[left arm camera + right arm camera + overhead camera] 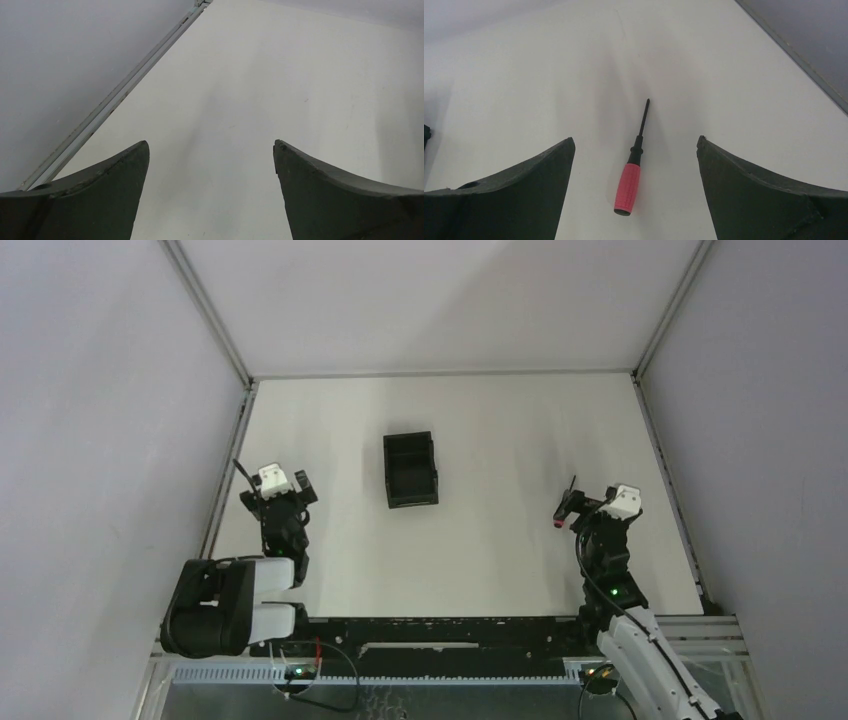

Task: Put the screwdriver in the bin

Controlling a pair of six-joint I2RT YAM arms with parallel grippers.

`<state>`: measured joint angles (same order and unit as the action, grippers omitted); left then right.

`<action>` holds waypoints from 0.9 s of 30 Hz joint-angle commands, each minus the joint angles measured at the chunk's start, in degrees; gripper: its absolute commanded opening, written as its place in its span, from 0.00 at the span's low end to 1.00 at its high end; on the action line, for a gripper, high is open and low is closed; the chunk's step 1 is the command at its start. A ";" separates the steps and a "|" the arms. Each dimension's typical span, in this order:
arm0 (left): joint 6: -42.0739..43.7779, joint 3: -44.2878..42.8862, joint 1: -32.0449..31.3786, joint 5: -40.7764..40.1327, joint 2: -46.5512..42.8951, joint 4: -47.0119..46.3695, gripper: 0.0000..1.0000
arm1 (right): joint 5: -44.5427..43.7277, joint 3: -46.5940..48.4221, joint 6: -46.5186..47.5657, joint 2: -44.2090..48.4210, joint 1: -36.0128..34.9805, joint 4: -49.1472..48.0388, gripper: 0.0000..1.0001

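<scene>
The screwdriver (627,187) lies flat on the white table, its red handle toward the camera and its thin dark shaft pointing away. My right gripper (635,141) hovers over it, open wide, one finger on each side and neither touching it. From above, the screwdriver (557,524) shows just left of the right gripper (578,512). The black bin (388,472) stands open-topped in the middle of the table, well to the left of the right arm. My left gripper (211,142) is open over bare table near the left rail, with nothing between its fingers; seen from above, the left gripper (282,496) is left of the bin.
A metal rail (110,102) runs along the table's left edge, close to the left gripper. Another rail (668,490) borders the right side. Grey walls enclose the table on three sides.
</scene>
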<state>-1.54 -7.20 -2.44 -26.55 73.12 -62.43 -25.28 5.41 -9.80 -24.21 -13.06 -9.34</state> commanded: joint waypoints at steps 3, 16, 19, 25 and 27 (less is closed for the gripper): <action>-0.04 -2.84 0.34 0.70 -0.45 -1.11 0.98 | -3.94 7.05 -6.30 -3.48 1.44 -0.44 1.00; -0.04 -2.78 0.33 0.71 -0.48 -1.09 0.98 | 12.62 49.71 -9.06 -40.38 11.53 42.88 0.90; -0.04 -2.86 0.33 0.71 -0.45 -1.11 0.98 | 17.04 52.06 -8.33 -48.49 12.61 45.90 0.84; -0.04 -2.86 0.33 0.70 -0.43 -1.11 0.98 | 22.11 51.98 -6.81 -63.09 14.56 45.73 0.67; -0.04 -2.85 0.34 0.71 -0.46 -1.11 0.98 | 23.10 51.98 -6.61 -67.14 14.63 45.38 0.65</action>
<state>-1.52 -7.20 -2.44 -26.55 73.12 -62.43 -6.63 56.77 -17.06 -86.54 1.23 33.71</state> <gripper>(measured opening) 0.985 0.664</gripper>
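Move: Ahead of the right hand by about 9 cm, roughly 1 cm to its left and some 9 cm below, the screwdriver lies with its red handle nearest the robot. The black bin stands about 36 cm to the left of the screwdriver and 8 cm farther out. From the left hand, the screwdriver is about 63 cm to the right, roughly level in reach and 9 cm lower. Arching up and over to the screwdriver, the right hand first climbs about 11 cm while reaching forward, then dives some 17 cm, easing slightly back, as the wrist tips its fingers down by about 50 degrees. The fingers narrow to two thirds open and come in over the screwdriver from above, still moving down, without visible contact. ##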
